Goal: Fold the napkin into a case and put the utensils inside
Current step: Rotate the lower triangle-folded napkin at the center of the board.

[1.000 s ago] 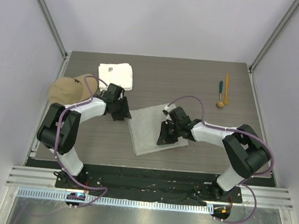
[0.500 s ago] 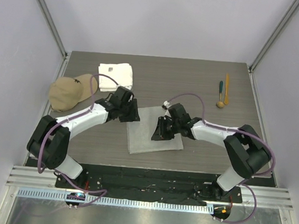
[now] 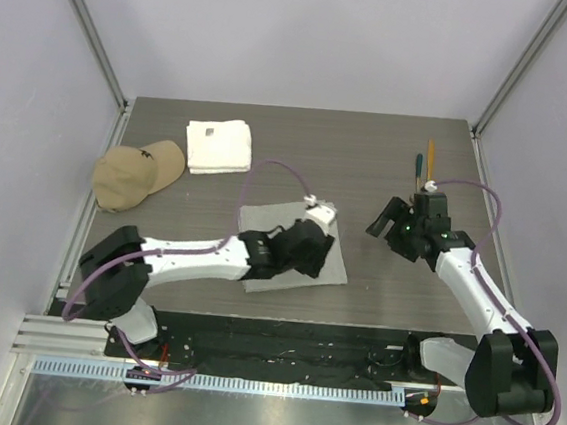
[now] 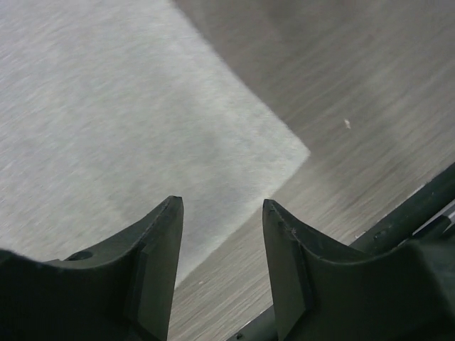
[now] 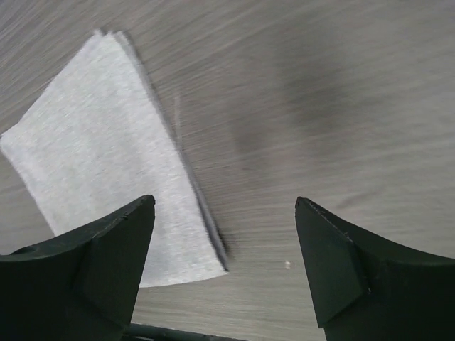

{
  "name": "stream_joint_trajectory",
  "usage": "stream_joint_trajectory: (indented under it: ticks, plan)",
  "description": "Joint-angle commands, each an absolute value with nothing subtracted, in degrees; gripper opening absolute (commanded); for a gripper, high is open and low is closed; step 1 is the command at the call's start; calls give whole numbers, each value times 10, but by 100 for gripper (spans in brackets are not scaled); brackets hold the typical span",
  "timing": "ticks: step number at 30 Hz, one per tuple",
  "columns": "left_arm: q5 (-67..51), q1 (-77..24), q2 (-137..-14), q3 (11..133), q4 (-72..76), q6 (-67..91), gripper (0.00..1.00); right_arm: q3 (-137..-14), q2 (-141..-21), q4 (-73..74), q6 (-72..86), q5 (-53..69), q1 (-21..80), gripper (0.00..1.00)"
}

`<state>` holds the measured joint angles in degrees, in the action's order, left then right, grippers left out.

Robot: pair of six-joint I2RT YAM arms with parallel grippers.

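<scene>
The napkin (image 3: pixel 263 221) lies folded in layers as a light-grey rectangle in the middle of the table. My left gripper (image 3: pixel 321 256) reaches across it, low over its near right part. In the left wrist view that gripper (image 4: pixel 220 206) is open and empty, with the napkin's (image 4: pixel 142 121) corner just ahead. My right gripper (image 3: pixel 381 222) hangs to the right of the cloth, off it. In the right wrist view it (image 5: pixel 224 202) is wide open and the napkin's (image 5: pixel 99 156) stacked edge lies below. Of the utensils, a teal handle (image 3: pixel 419 165) and an orange stick (image 3: pixel 431 152) show behind the right wrist.
A thick white towel (image 3: pixel 220 146) lies at the back left. A tan cap (image 3: pixel 137 173) sits at the left edge. The black rail at the table's near edge (image 4: pixel 419 206) runs close to my left gripper.
My right gripper opened, let go of the napkin and drew back to the right. My left arm swung right, across the cloth.
</scene>
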<state>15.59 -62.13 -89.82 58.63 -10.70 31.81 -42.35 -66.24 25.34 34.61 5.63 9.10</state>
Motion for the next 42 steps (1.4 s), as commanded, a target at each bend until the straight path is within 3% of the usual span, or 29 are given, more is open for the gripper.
stream_joint_trajectory:
  ticks: [1,8,11,17,26,31,36,42]
  plan:
    - [239,-678,-968,663,-86,208,53,-406,-625,301,340,42,7,86]
    - [221,-689,-1041,755,-127,214,52,-434,-690,266,277,199,-26,84]
    - [229,-686,-1022,733,-124,269,49,-443,-735,235,251,267,-11,85]
    - [192,-653,-899,643,-60,306,49,-471,-798,219,230,185,90,84]
    - [127,-539,-727,537,-63,369,51,-598,-942,276,180,70,208,66]
    - [120,-515,-683,503,-74,367,52,-651,-991,322,152,10,253,63]
    - [109,-501,-669,482,-76,364,51,-655,-1013,328,138,-17,277,54]
    - [95,-501,-676,480,-71,356,51,-645,-1012,330,132,-40,285,52]
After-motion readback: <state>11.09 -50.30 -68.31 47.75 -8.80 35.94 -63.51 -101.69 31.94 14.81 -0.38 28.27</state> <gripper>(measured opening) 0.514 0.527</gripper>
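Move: From the right hand, the grey folded napkin's middle lies about 17 cm to the left, level fore and aft and some 9 cm below; its right edge starts roughly 8 cm left of that hand. The two utensils lie about 21 cm ahead of the right hand and 9 cm to its right. From the left hand, the napkin's middle is about 7 cm ahead, 4 cm left and 9 cm below, with the white cloth 29 cm ahead and 22 cm left. Swing the right gripper about 5 cm right, then sweep it back left some 14 cm while sinking 8 cm onto the napkin's right edge, turning it about 30 degrees counter-clockwise and narrowing the fingers to straddle that edge. Carry the still-open left gripper a further 6 cm right, then back left about 14 cm and up, clear above the napkin. ##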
